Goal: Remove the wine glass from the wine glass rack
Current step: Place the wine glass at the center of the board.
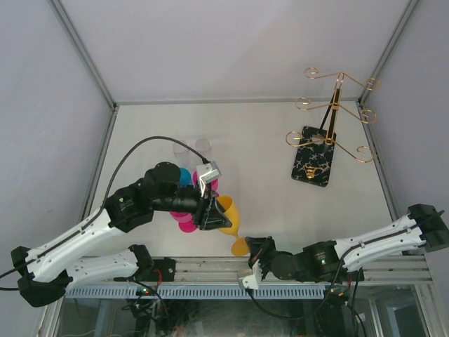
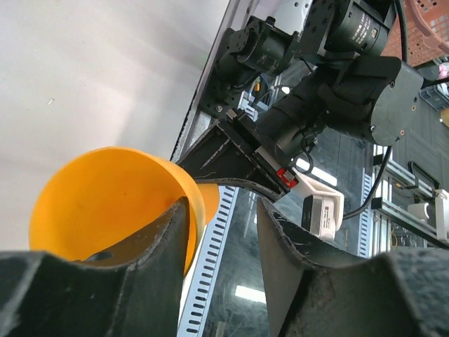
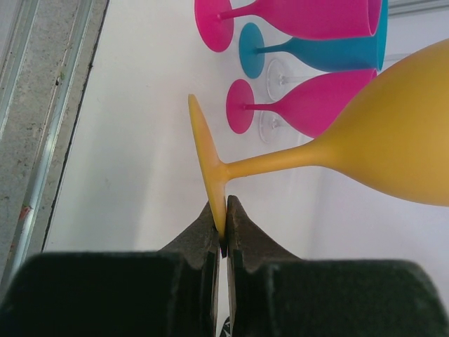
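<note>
A yellow wine glass (image 1: 229,214) (image 3: 393,147) lies tilted near the table's front edge, off the rack. My right gripper (image 1: 251,260) (image 3: 224,225) is shut on the rim of the glass's foot. My left gripper (image 1: 210,210) (image 2: 224,210) is at the bowl's mouth (image 2: 105,196). One finger sits inside against the wall, the other stands apart outside, so the jaws are open around the rim. The wine glass rack (image 1: 330,116), gold wire on a black marbled base (image 1: 312,158), stands at the back right with nothing on its arms.
Several other glasses lie behind the left gripper: pink ones (image 3: 309,17) (image 3: 309,105), a blue one (image 3: 316,56) and two clear ones (image 1: 198,147). A slotted metal rail (image 1: 316,270) runs along the near edge. Enclosure walls with metal posts surround the table.
</note>
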Motion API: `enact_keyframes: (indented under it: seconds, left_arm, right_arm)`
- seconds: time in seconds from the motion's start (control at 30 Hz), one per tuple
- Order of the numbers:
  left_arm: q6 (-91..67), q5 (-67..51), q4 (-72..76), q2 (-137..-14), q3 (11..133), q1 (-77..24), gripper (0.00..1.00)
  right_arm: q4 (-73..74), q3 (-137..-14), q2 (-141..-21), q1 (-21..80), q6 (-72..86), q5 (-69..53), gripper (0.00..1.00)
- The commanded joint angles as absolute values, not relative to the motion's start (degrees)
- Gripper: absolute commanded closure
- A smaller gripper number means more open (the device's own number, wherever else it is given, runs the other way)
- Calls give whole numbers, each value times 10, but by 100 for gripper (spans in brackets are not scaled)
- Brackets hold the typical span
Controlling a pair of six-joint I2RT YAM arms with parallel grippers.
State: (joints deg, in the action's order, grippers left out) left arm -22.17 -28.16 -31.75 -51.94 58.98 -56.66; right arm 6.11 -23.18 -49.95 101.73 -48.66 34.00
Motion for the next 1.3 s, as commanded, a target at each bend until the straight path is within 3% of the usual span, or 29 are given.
enact_keyframes:
  seconds: [0.0, 0.13, 0.3, 0.4, 0.6, 0.7, 0.8, 1.1, 1.27]
  left_arm:
    - [-211, -331, -323, -513, 610, -570, 55]
    - [-207, -335, -325, -513, 610, -570, 57]
    - [-196, -329, -326, -516, 604, -570, 48]
    - [-184, -353, -334, -527, 600, -569, 49]
    - [-183, -340, -328, -530, 601, -570, 77]
    - [-187, -325, -324, -524, 602, -570, 95]
    - [-189, -309, -323, -518, 602, -569, 100]
    - [-190, -270, -340, -515, 616, -569, 100]
    - [-166, -140, -459, -544, 666, -570, 100]
  right_arm:
    - [32, -233, -483, 1016, -482, 365, 100]
    - [38, -232, -482, 1015, -478, 367, 100]
    - [38, -232, -478, 1015, -488, 371, 100]
    - [28, -228, -472, 1015, -496, 377, 100]
    - [27, -223, -468, 1015, -484, 385, 100]
    - [32, -222, -468, 1015, -468, 387, 100]
    - [33, -222, -470, 1015, -450, 384, 100]
    - [31, -223, -466, 1023, -418, 390, 73]
    - [55, -235, -458, 1067, -367, 429, 57]
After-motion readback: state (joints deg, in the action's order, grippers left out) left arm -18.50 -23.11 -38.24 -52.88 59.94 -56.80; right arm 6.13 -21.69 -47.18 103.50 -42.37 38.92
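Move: The yellow wine glass is still held by its foot in my right fingers, roughly upright; its middle lies about 8 cm below my left hand, 3 cm ahead and 2 cm right, the near rim between my half-open left fingers. From my right hand its middle is some 8 cm up, 2 ahead, 3 left. About 20 cm below my left hand stand the near pink glass, 12 ahead and 12 left, and the far pink glass, 20 ahead and 5 left. I hold my left hand almost in place, sinking about 1 cm, and close its fingers until they pinch the near side of the yellow glass's rim. Only then do I open my right fingers to a bit over a third and let go of the foot, easing that hand about 1 cm to the right. At the very end my left hand starts down, forward and left, another 1 to 2 cm. ##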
